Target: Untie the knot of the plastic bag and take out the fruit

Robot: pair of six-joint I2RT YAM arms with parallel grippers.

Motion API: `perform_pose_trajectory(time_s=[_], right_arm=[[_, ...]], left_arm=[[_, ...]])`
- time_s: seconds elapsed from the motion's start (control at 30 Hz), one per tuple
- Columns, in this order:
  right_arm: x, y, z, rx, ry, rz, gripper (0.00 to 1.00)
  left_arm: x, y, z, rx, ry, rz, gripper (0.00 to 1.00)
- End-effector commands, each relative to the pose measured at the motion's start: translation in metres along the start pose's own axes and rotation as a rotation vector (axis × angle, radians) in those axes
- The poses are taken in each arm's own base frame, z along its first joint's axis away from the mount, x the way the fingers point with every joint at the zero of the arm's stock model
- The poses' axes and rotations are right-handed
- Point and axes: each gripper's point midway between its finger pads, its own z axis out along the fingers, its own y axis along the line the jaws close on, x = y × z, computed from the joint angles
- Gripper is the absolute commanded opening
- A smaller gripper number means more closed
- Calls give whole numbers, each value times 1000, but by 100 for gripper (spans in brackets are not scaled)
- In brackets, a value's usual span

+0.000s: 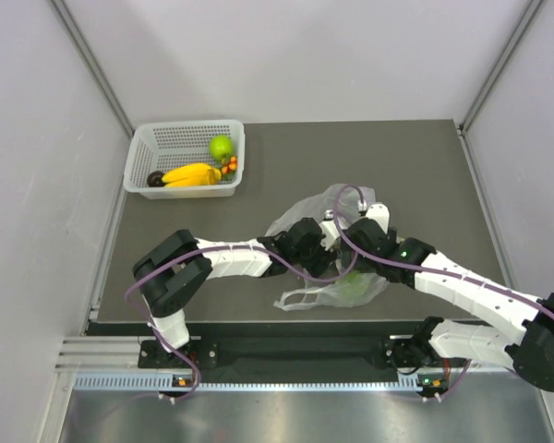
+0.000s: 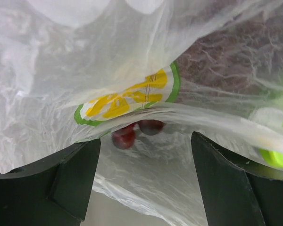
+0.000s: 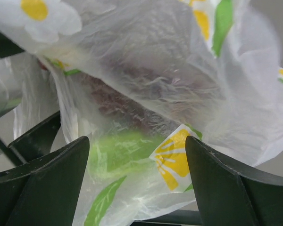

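Note:
The plastic bag [image 1: 307, 214] lies crumpled mid-table, and both grippers are pushed into it. My left gripper [image 1: 326, 244] is open; bag film [image 2: 132, 56] drapes loosely between its fingers, and two dark red round fruits [image 2: 125, 137] show just beyond. My right gripper [image 1: 355, 229] is open too, with film [image 3: 155, 61] between its fingers and a green fruit [image 3: 122, 150] visible through it. From above, that green fruit [image 1: 353, 288] sits in the bag's near end, beside a loose handle loop [image 1: 300, 300]. I cannot make out the knot.
A white perforated basket [image 1: 140, 148] at the table's far left holds a green apple [image 1: 221, 146], yellow bananas [image 1: 192, 173], small orange-red fruits [image 1: 229, 166] and a dark grape [image 1: 155, 178]. Grey walls close in the table on three sides.

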Motion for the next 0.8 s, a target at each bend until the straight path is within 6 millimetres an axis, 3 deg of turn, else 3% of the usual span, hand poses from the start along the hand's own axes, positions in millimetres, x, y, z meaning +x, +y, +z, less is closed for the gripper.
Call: perform_pose_trajectory(time_s=[0.0,0.13,0.3,0.4,0.43,0.63,0.7,0.77], right_arm=[[-17,22,-6,-86,-41,6,83],[-15,21,-5,-81,-36,7,83],[-16,21,-9,-88,-44,19,83],[-15,20,-10,-94,-44,29,82],[-14,22,-10,-99,-40,26,82],[-14,24,-11,-106,-32,24,81],[-16,23,-11,-104,-36,27,81],[-15,22,-12,-101,-37,25,80]], left_arm=[[-49,7,1,-48,-175,55,83],[-56,10,1,-57,-234,69,82],[-53,14,15,-26,-234,64,79],[-49,13,25,14,-224,55,71],[-47,8,28,53,-218,48,64],[-46,10,45,57,-215,29,51],[-46,11,49,52,-211,24,33],[-45,12,51,45,-208,17,7]])
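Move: The small red fruit lies inside the bag, about 4 cm ahead of the left hand, 3 cm to its right and 2 cm lower. From that hand the green fruit is some 5 cm back and 4 cm right, slightly lower. The bag's handle loop lies about 8 cm back, 8 cm left and 4 cm below it. From the right hand, the red fruit is roughly 4 cm ahead, 5 cm left and 7 cm down. The left hand pushes about 5 cm forward and right, deeper into the bag, fingers closing around the red fruit. ##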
